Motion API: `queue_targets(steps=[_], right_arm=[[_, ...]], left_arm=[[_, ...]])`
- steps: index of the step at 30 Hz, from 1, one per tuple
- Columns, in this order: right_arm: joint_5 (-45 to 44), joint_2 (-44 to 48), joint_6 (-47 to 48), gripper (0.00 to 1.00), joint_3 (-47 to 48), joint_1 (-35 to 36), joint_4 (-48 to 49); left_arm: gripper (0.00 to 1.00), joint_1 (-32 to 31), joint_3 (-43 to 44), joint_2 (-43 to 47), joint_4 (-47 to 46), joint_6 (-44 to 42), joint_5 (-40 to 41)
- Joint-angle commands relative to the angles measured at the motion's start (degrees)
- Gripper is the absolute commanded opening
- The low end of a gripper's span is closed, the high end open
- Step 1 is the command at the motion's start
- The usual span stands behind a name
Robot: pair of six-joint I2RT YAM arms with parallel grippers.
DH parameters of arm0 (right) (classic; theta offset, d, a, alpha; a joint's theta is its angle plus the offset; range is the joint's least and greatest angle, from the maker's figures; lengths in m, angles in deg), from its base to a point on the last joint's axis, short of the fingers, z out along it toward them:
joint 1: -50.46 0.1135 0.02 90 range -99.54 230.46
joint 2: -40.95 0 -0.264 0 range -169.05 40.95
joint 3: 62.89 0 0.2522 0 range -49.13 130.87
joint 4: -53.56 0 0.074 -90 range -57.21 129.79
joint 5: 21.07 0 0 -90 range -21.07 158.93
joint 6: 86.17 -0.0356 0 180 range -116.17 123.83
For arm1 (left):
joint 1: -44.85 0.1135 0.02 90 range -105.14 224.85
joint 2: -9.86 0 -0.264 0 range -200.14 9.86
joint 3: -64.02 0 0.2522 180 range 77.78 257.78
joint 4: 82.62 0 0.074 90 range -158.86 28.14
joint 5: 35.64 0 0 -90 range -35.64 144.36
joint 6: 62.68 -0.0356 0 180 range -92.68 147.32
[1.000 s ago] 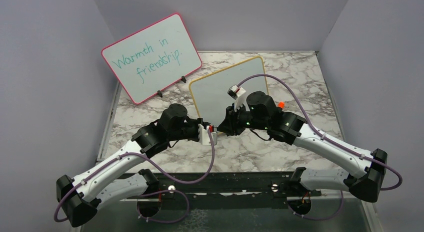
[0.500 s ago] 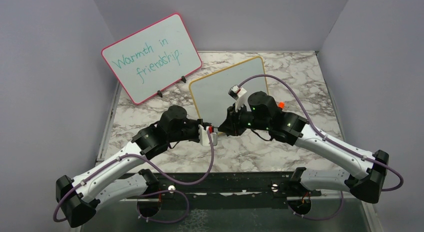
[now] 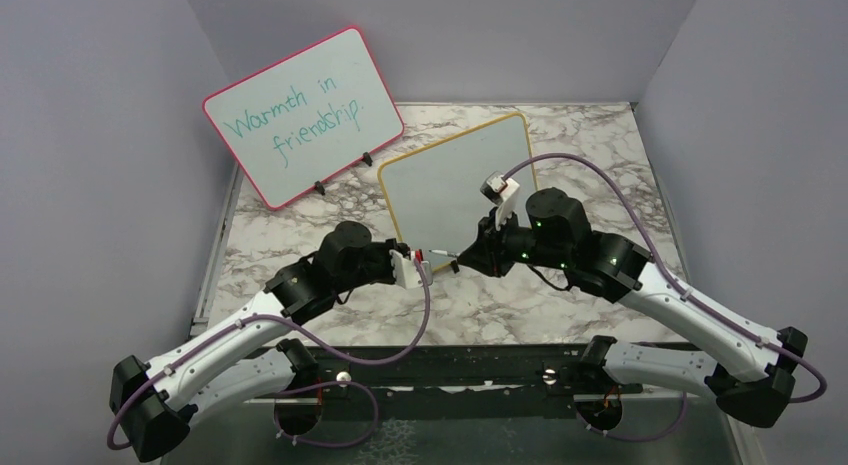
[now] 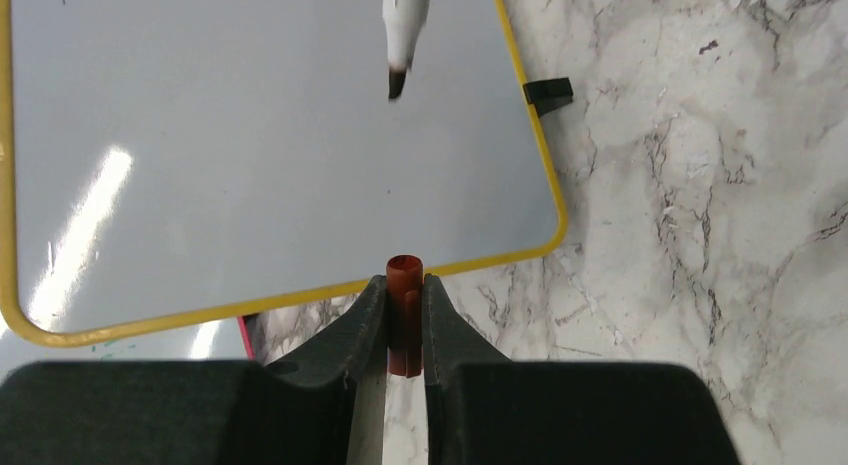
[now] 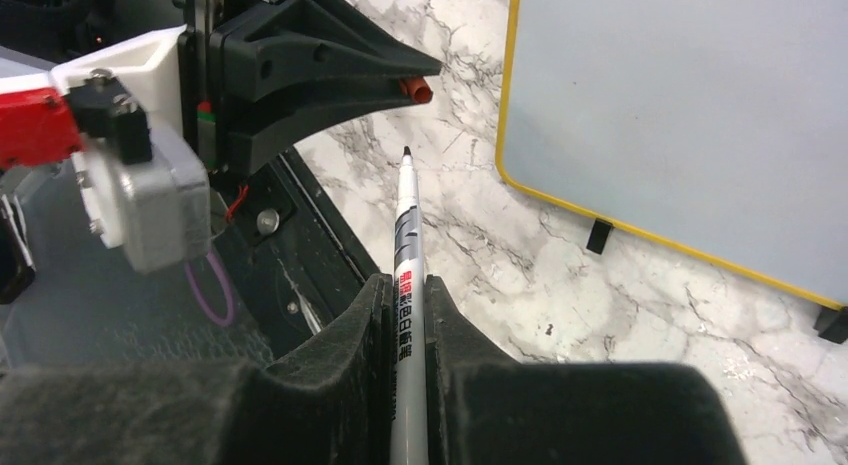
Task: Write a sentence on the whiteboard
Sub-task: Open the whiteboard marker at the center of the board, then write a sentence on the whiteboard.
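Observation:
The yellow-framed whiteboard (image 3: 458,181) stands propped on the marble table, its surface blank; no sentence shows on it. It also shows in the left wrist view (image 4: 250,155) and the right wrist view (image 5: 690,115). My left gripper (image 3: 420,257) is shut on the red-brown marker cap (image 4: 404,310), open end forward. My right gripper (image 3: 468,257) is shut on the white marker (image 5: 407,285), whose bare dark tip (image 5: 407,152) points at the cap (image 5: 420,89) with a small gap. The marker tip also shows in the left wrist view (image 4: 397,82).
A larger pink-framed board (image 3: 303,113) with teal writing stands propped at the back left. Purple-grey walls close in the table on three sides. A black rail (image 3: 450,370) runs along the near edge by the arm bases.
The right gripper has pulled back to the right with the marker. The marker has come out of the cap, which stays in the left gripper. A gap now shows between them.

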Motion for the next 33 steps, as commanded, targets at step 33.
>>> queue_targets(steps=[33], right_arm=[[-38.7,14.3,9.8,0.01,-10.7,-0.1,6.6]], left_arm=[[0.0,26.4,8.7,-21.6,4.4,52.4,17.5]])
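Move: Ahead of the right hand, which holds the uncapped marker, the blank whiteboard's middle lies about 25 cm out, 1 cm left and 18 cm below; the orange-capped pen lies 25 cm ahead, 20 cm right and 25 cm below. For the left hand, holding the red cap, the bare table patch is roughly 10 cm ahead, 13 cm left and 18 cm below; the whiteboard's middle is 20 cm ahead, 9 cm right and 11 cm below. Parting from the already uncapped marker, the left hand carries the red cap about 13 cm left and 10 cm forward, turning counter-clockwise some 65 degrees, then tips down and sinks over the bare table beside the whiteboard. The right hand keeps its hold and draws the marker right and forward, swinging clockwise so its tip comes round towards the whiteboard. ##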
